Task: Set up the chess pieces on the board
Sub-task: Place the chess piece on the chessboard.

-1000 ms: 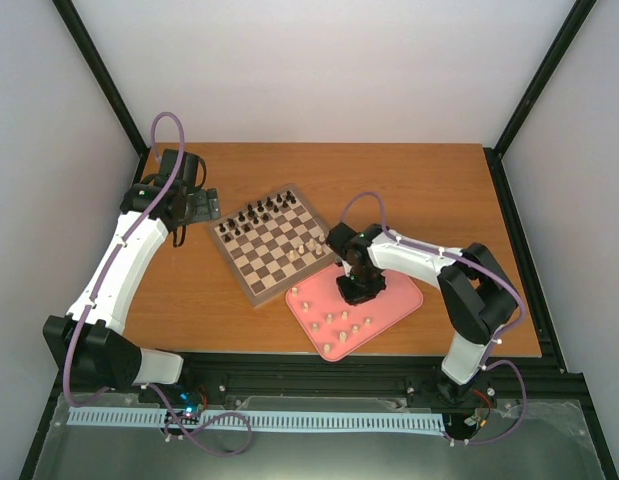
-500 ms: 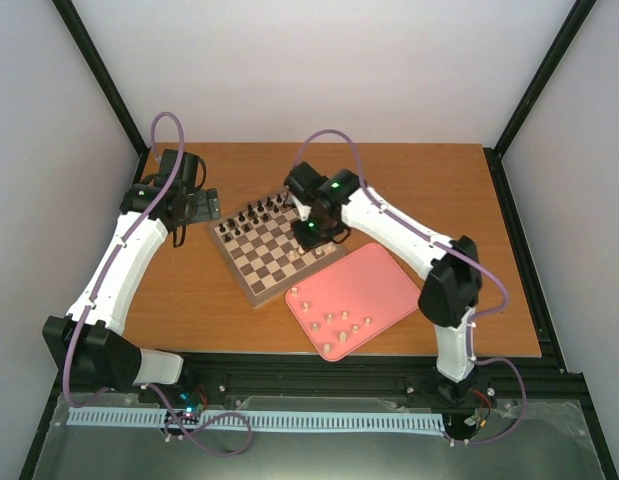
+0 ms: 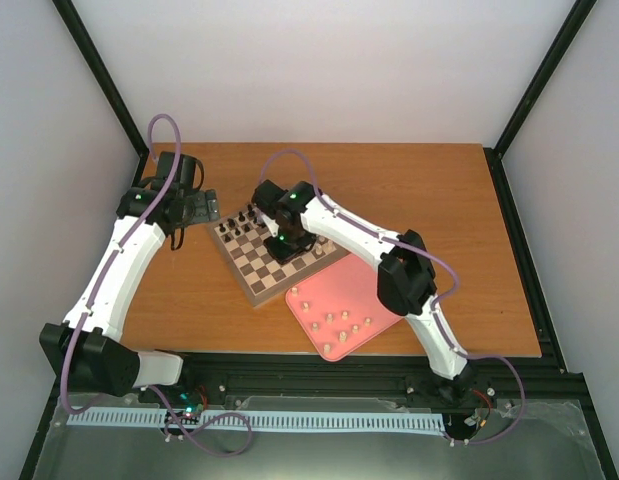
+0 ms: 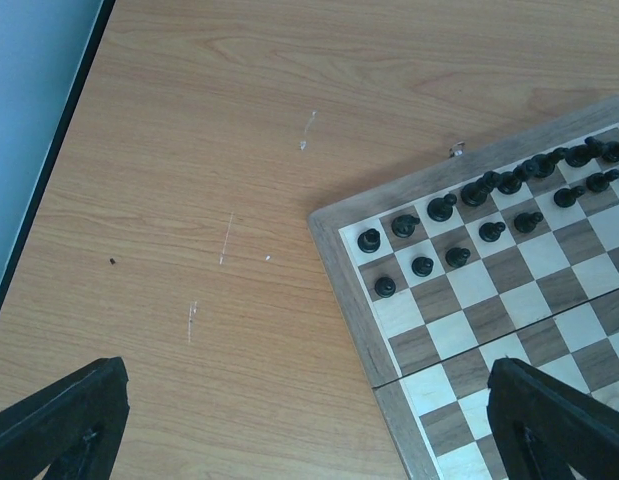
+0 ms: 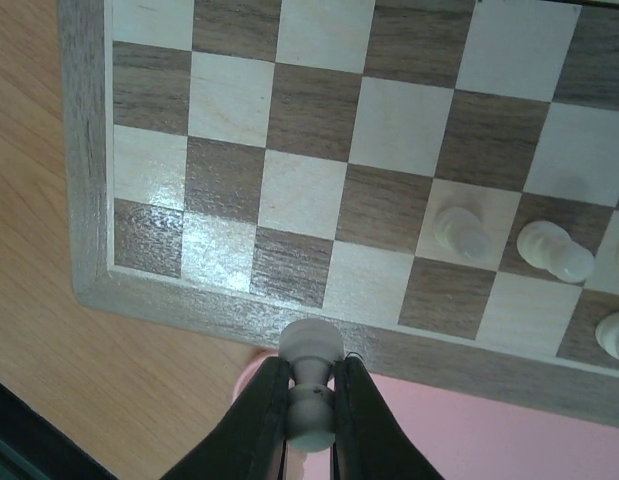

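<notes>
The checkered board [image 3: 251,268] lies at mid-table, with dark pieces along its far edge. My right gripper [image 3: 287,246] hovers over the board's near side. In the right wrist view it [image 5: 311,400] is shut on a cream pawn [image 5: 311,352], held above the board's near border [image 5: 189,305]. Four cream pieces [image 5: 462,232] stand on squares to the right. Several more cream pieces [image 3: 339,320] lie on the pink tray [image 3: 384,285]. My left gripper [image 3: 194,208] is open and empty over bare table left of the board [image 4: 351,290].
The dark pieces [image 4: 459,200] fill two rows at the board's far edge. The pink tray's corner [image 5: 469,420] shows just below the board. The table's left edge [image 4: 49,150] is close to the left gripper.
My right arm has swung from over the pink tray up to the board and then left across it. The left arm has barely moved.
</notes>
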Robot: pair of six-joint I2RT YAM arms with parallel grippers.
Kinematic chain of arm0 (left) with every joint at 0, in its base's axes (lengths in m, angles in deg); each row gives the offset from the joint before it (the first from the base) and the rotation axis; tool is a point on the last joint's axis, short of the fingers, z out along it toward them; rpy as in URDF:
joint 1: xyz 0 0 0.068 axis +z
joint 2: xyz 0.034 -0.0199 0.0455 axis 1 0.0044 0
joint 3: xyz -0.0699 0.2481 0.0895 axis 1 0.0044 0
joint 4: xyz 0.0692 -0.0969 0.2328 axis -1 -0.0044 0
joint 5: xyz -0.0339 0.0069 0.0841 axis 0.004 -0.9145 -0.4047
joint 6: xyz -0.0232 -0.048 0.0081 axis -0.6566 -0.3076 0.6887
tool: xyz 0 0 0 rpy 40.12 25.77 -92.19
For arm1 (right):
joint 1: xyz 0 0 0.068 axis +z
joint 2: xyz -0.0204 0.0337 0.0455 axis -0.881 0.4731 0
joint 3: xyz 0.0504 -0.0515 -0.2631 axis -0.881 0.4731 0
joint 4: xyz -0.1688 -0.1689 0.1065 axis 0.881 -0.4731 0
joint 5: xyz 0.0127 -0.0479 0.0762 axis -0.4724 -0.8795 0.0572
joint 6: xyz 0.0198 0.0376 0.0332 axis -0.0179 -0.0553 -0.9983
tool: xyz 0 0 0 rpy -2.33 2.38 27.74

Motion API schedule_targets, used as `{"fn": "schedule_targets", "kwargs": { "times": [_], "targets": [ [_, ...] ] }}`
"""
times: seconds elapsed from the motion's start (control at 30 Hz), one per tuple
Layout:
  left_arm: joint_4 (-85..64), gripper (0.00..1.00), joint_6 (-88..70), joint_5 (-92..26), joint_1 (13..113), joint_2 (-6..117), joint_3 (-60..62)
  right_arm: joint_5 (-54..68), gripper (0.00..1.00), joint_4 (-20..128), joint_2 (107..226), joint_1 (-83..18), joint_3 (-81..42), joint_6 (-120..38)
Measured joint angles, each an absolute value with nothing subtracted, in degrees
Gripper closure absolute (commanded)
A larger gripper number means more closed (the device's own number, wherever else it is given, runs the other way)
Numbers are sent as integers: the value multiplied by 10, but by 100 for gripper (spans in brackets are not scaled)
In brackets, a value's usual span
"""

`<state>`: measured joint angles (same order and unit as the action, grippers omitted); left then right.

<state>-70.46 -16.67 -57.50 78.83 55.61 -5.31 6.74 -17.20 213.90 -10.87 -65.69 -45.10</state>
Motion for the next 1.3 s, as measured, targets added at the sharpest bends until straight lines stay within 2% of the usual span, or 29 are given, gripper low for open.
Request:
{"fn": "schedule_targets", "kwargs": {
  "times": [0.4,1.3],
  "targets": [
    [-704,0,-167,-572,788,553,-47,68,93,-163,2204,-108,-693,-443],
    [-704,0,-166,-572,788,553,-41,25,93,-156,2245,-114,-731,-444]
  ]
}}
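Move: The right hand already holds a white chess piece. Its empty dark square, second row from the tray-side edge, lies about 4 cm ahead, 1 cm left and some 8 cm below. The nearest placed pawn is roughly 5 cm ahead and 1 cm right, the next pawn 6 cm ahead and 3 cm right; the board's near corner is about 6 cm back and 8 cm left. From the left hand, that square lies level ahead, some 18 cm right and 22 cm below. Still pinching the white piece between shut fingers, the right hand lowers it about 5 cm towards the empty dark square beside the endmost pawn, drifting slightly left early on. It then works some 3 cm forward in all, the descent easing out as the piece comes in over the square; the grip stays closed. ##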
